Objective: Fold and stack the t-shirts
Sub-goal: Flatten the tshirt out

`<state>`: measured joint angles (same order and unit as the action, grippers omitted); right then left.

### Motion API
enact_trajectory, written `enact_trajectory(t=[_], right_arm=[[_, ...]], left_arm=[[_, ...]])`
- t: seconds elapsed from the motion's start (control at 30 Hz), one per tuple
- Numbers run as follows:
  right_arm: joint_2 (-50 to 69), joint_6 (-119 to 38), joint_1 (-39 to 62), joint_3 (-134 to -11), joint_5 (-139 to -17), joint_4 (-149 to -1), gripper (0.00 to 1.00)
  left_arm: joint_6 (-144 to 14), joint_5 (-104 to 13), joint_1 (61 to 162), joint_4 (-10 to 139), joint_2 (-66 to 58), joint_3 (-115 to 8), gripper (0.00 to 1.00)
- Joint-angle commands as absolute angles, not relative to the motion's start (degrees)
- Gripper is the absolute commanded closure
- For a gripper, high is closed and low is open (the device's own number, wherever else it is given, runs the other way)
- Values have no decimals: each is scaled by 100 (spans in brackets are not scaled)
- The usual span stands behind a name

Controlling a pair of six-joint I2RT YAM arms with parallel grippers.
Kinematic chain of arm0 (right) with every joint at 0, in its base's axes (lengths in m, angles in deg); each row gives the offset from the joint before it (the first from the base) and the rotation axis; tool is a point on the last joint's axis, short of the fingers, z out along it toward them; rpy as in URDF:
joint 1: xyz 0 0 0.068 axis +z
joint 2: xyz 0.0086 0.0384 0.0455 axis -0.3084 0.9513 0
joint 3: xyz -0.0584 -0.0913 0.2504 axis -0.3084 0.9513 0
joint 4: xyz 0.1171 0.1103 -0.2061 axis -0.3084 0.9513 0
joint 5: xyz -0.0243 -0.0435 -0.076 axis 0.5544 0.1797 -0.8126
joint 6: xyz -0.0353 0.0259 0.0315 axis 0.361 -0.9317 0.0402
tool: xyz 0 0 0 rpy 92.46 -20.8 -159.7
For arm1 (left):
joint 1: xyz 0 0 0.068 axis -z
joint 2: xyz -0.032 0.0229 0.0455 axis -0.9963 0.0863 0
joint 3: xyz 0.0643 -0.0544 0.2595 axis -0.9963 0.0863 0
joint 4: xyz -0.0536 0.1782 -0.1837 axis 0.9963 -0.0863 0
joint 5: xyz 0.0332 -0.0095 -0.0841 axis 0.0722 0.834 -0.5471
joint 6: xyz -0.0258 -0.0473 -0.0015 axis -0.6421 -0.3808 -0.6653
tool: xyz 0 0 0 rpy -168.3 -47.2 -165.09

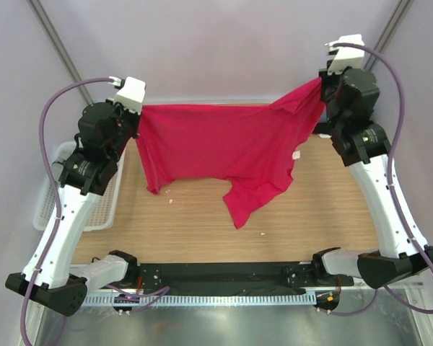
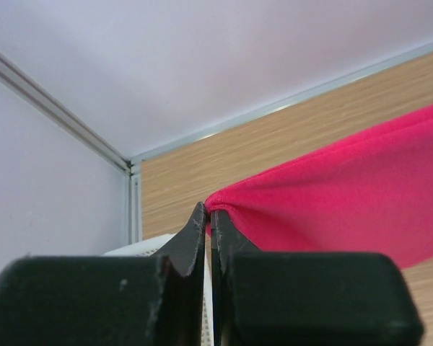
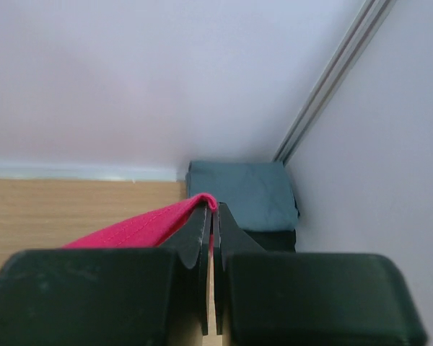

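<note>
A crimson-red t-shirt (image 1: 224, 148) hangs stretched in the air between both arms, its lower part drooping to the wooden table (image 1: 202, 223). My left gripper (image 1: 136, 121) is shut on the shirt's left edge; in the left wrist view the red cloth (image 2: 332, 202) is pinched at the left gripper's tips (image 2: 209, 213). My right gripper (image 1: 323, 79) is shut on the shirt's right corner, held higher; the right wrist view shows red cloth (image 3: 130, 227) folded over its tips (image 3: 214, 209). A folded slate-blue t-shirt (image 3: 242, 194) lies on a black one (image 3: 274, 239) in the far right corner.
A white mesh basket (image 1: 101, 209) stands at the table's left edge under the left arm. A small white tag (image 1: 296, 154) shows on the red shirt's right side. Walls close off the back and sides.
</note>
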<state>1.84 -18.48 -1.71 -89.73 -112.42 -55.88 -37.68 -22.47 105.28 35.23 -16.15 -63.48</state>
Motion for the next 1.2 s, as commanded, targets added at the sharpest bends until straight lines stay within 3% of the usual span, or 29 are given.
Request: enact_trajectory(t=[0.0, 0.23, 0.53, 0.73, 1.0, 1.17], right_arm=[[-84, -2032, -363, -9831, -10970, -5865, 99], [-172, -2717, -591, -10068, -10688, -5575, 99], [-242, -2499, -979, -12008, -10266, -4802, 99], [-304, -2278, -979, -12651, -10108, -4643, 99], [-234, -1857, -988, -12679, -10186, -4748, 99], [-120, -1138, -979, -12039, -10151, -4976, 99]], left_arm=[[-3725, -2707, 10518, 3472, -1760, -6863, 100], [-4401, -2777, 10421, 3288, -1769, -7426, 100], [-4358, -2937, 10360, 2716, -1673, -8805, 100], [-4349, -3138, 10351, 2549, -1567, -9237, 100], [-4122, -2990, 10316, 2531, -1427, -9519, 100], [-3788, -2613, 10324, 2795, -1330, -9090, 100]])
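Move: The t-shirt already hangs stretched between the two hands, its top corners pinched. Its middle is about 24 cm to the right of the left hand and 18 cm below it; from the right hand it lies about 26 cm left, 3 cm back and 20 cm below. The white basket stands some 26 cm left of the left hand, 3 cm nearer, 36 cm below. The folded dark stack is 22 cm ahead of the right hand, 12 cm to its right, 38 cm down. The t-shirt is hauled up and back by both hands, the corners kept in shut fingers: the left rises some 16 cm and draws back 6, the right rises about 22 and swings back 16, drifting slightly right. Fingers tip upward, the right's by some 30 degrees; near the end both hands start easing forward and down. ##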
